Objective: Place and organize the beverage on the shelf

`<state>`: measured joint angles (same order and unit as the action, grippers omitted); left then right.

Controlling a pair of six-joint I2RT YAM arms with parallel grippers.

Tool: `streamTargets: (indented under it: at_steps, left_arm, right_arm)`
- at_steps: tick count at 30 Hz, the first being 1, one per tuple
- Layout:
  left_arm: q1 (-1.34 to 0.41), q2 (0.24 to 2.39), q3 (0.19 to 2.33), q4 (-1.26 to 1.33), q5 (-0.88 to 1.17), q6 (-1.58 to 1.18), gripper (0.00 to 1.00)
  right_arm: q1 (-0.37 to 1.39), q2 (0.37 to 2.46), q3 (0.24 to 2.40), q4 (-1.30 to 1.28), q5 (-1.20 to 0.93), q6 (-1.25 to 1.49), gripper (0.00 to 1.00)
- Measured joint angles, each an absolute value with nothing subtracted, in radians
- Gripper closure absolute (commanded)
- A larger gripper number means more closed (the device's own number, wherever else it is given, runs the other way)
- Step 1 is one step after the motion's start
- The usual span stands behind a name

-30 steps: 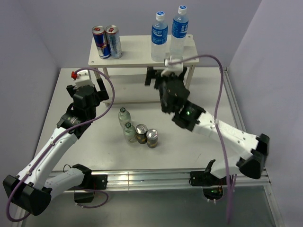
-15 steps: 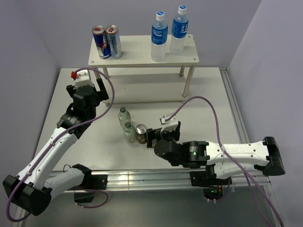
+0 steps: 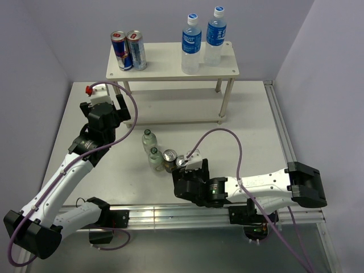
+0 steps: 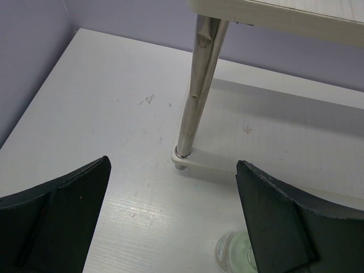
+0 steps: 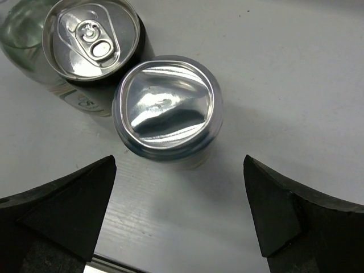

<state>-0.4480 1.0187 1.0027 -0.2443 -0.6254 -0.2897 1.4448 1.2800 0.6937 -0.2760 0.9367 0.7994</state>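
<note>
Two clear blue-labelled bottles [image 3: 191, 44] [image 3: 215, 35] stand on the right of the shelf's [image 3: 165, 67] top board. On the table stand two small green-capped bottles [image 3: 148, 139] [image 3: 154, 157] and two dark silver-topped cans [image 3: 169, 159] [image 3: 182, 161]. My right gripper [image 3: 181, 170] [image 5: 179, 162] hovers open just in front of and above the nearer can [image 5: 165, 105], nothing between its fingers. The other can [image 5: 91, 40] stands to its left, touching it. My left gripper [image 3: 109, 95] [image 4: 173, 165] is open and empty near the shelf's front left leg [image 4: 199, 85]; a bottle top [image 4: 230, 253] shows at the frame's lower edge.
Two tall blue-and-silver cans [image 3: 119, 51] [image 3: 136, 50] stand on the left of the shelf's top board. The lower board [image 3: 170, 105] is bare. Purple-grey walls close in the left, back and right; a metal rail [image 3: 170, 213] runs along the near edge.
My right arm has swung from the shelf's right end down to the cans at the front of the table. It stayed open. The left arm has not moved.
</note>
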Motion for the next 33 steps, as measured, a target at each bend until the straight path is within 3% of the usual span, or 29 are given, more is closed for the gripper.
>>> streamTargets:
  at_steps: [10, 15, 18, 22, 23, 25, 27, 33]
  left_arm:
    - [-0.448, 1.019, 1.003, -0.244, -0.625, -0.290, 0.01]
    - [-0.448, 1.021, 1.003, -0.244, -0.625, -0.290, 0.01]
    - [-0.448, 1.021, 1.003, -0.244, -0.625, -0.290, 0.01]
    - [-0.448, 1.021, 1.003, -0.244, -0.625, -0.290, 0.01]
    - [-0.448, 1.021, 1.003, -0.244, -0.625, -0.290, 0.01]
    - [-0.448, 1.021, 1.003, -0.244, -0.625, -0.290, 0.01]
    - [-0.448, 1.021, 1.003, -0.244, -0.625, -0.290, 0.01]
    - [-0.448, 1.021, 1.003, -0.244, -0.624, -0.290, 0.01]
  right_arm:
    - [1.300, 1.360, 0.575, 0.072, 0.888, 0.680, 0.00]
    - [1.225, 1.427, 0.572, 0.186, 0.879, 0.625, 0.05]
    - [1.223, 1.455, 0.576, 0.218, 0.884, 0.603, 0.23]
    - [1.220, 1.473, 0.594, 0.230, 0.881, 0.588, 0.61]
    - [1.219, 1.473, 0.596, 0.228, 0.879, 0.587, 0.80]
    - [1.219, 1.474, 0.603, 0.213, 0.881, 0.584, 0.96]
    - [1.219, 1.474, 0.614, 0.185, 0.886, 0.585, 1.00]
    - [1.202, 1.467, 0.672, 0.085, 0.924, 0.568, 1.00]
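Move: The nearest beverage can stands about 7 cm straight ahead of the right hand, its middle some 4 cm lower. The dark can stands against its left side, about 9 cm ahead of the hand and 6 cm left; the front glass bottle is roughly 10 cm ahead and 11 cm left, the back bottle 18 cm ahead and 13 cm left, all slightly below the hand. From the left hand the beverage can lies some 26 cm right, 11 cm back and 23 cm down. The right hand's open fingers come to either side of the beverage can and close on it, pinching its upper part, after a reach of about 7 cm forward that also sinks some 3 cm. The hand holds nearly still through the grip, then keeps hold as it starts up and slightly forward, by a centimetre or so, turned a little clockwise. ##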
